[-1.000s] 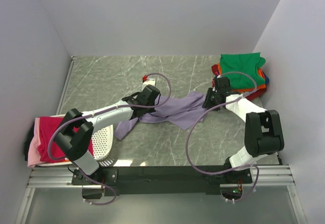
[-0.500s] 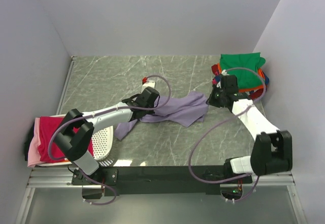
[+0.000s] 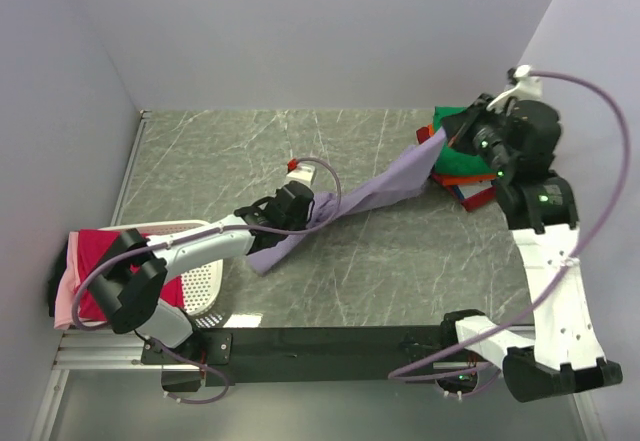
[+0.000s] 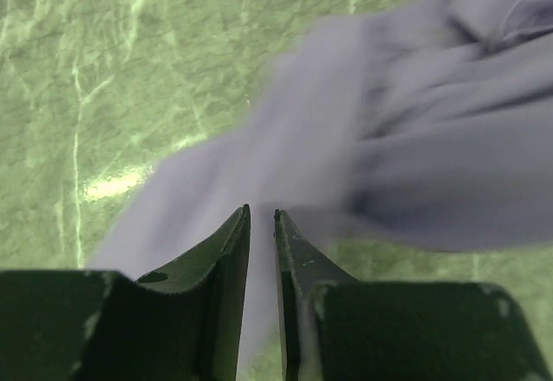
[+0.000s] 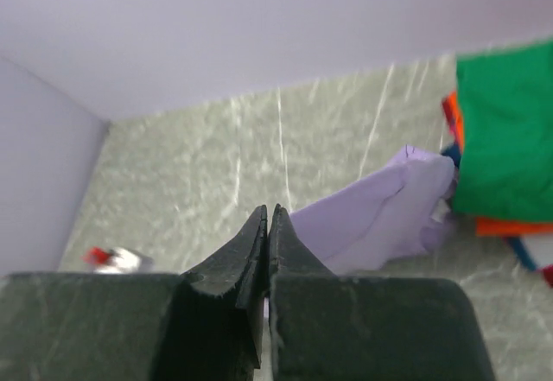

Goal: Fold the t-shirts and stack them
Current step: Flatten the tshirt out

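Note:
A lavender t-shirt (image 3: 375, 186) hangs stretched in a band from my right gripper. The left gripper (image 3: 303, 207) is slightly open over its lower left end just above the table, and cloth shows beyond the fingers in the left wrist view (image 4: 262, 212). At the upper right end, my right gripper (image 3: 443, 139) is raised high by the folded stack and shut on the cloth, its jaws pressed together (image 5: 269, 208). The lavender t-shirt (image 5: 380, 212) trails beyond them. A green t-shirt (image 5: 505, 130) tops the stack, with orange (image 5: 510, 225) beneath it.
A white perforated basket (image 3: 205, 276) stands at the near left, with a magenta t-shirt (image 3: 95, 261) and a pink one (image 3: 63, 306) draped over its rim. Walls close in the table on three sides. The right arm rises tall along the right edge.
The right gripper has closed on the lavender t-shirt and swung up and back to the right, pulling it taut off the table. The left gripper stayed part open and shifted slightly.

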{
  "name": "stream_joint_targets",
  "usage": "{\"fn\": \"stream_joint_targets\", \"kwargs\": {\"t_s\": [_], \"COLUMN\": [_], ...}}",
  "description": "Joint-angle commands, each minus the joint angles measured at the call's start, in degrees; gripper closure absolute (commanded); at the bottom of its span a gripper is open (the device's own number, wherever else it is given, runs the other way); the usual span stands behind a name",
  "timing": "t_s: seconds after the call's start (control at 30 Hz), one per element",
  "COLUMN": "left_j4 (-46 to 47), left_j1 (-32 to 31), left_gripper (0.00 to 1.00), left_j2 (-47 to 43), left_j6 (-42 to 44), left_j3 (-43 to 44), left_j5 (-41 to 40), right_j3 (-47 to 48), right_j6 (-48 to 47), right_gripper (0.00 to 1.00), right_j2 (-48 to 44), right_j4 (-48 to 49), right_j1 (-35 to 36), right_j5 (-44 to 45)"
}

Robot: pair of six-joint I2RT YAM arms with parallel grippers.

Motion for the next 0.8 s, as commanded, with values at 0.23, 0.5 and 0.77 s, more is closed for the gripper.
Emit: {"fn": "stream_joint_targets", "kwargs": {"t_s": [0.23,0.5,0.77], "left_j4": [-2.0,6.9,13.2], "left_j1": [0.8,-7.0,-13.0], "left_gripper": [0.76,0.74,0.74], "left_j2": [-0.5,-14.4,-4.5], "left_j6": [0.8,2.6,-0.3], "left_j3": [-0.2,-4.8,-6.9], "left_j5": [-10.4,9.1,14.0], "right_j3": [18.7,30.3,35.2], "right_j6": [-2.4,-2.0,-2.2], "right_gripper": [1.00,1.00,1.00], "right_j2": [-1.2,5.3,8.5], "right_j4": [-7.7,-9.3,-9.7], "right_j1": [-0.4,-0.5,-0.4], "right_j5": [7.1,6.2,5.0]}}
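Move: My right hand already holds one edge of the purple t-shirt high up. The t-shirt's middle lies about 13 cm to its left and level fore and aft, some 25 cm lower; the green-topped stack is roughly 14 cm ahead, 15 cm right and 34 cm below. From my left hand, the t-shirt's middle is about 7 cm right, level fore and aft, a little below; its loose end trails some 12 cm back and 10 cm left. I keep the t-shirt's edge pinched in my right hand and hoist it about 14 cm higher, drawing back a little on the way, fingertips tipping up. My left hand, fingers slightly open, first edges left and dips, then swings right and back some 14 cm in an arc, up and over and starting down, turning clockwise about 20 degrees, to come close above the t-shirt's loose end. ##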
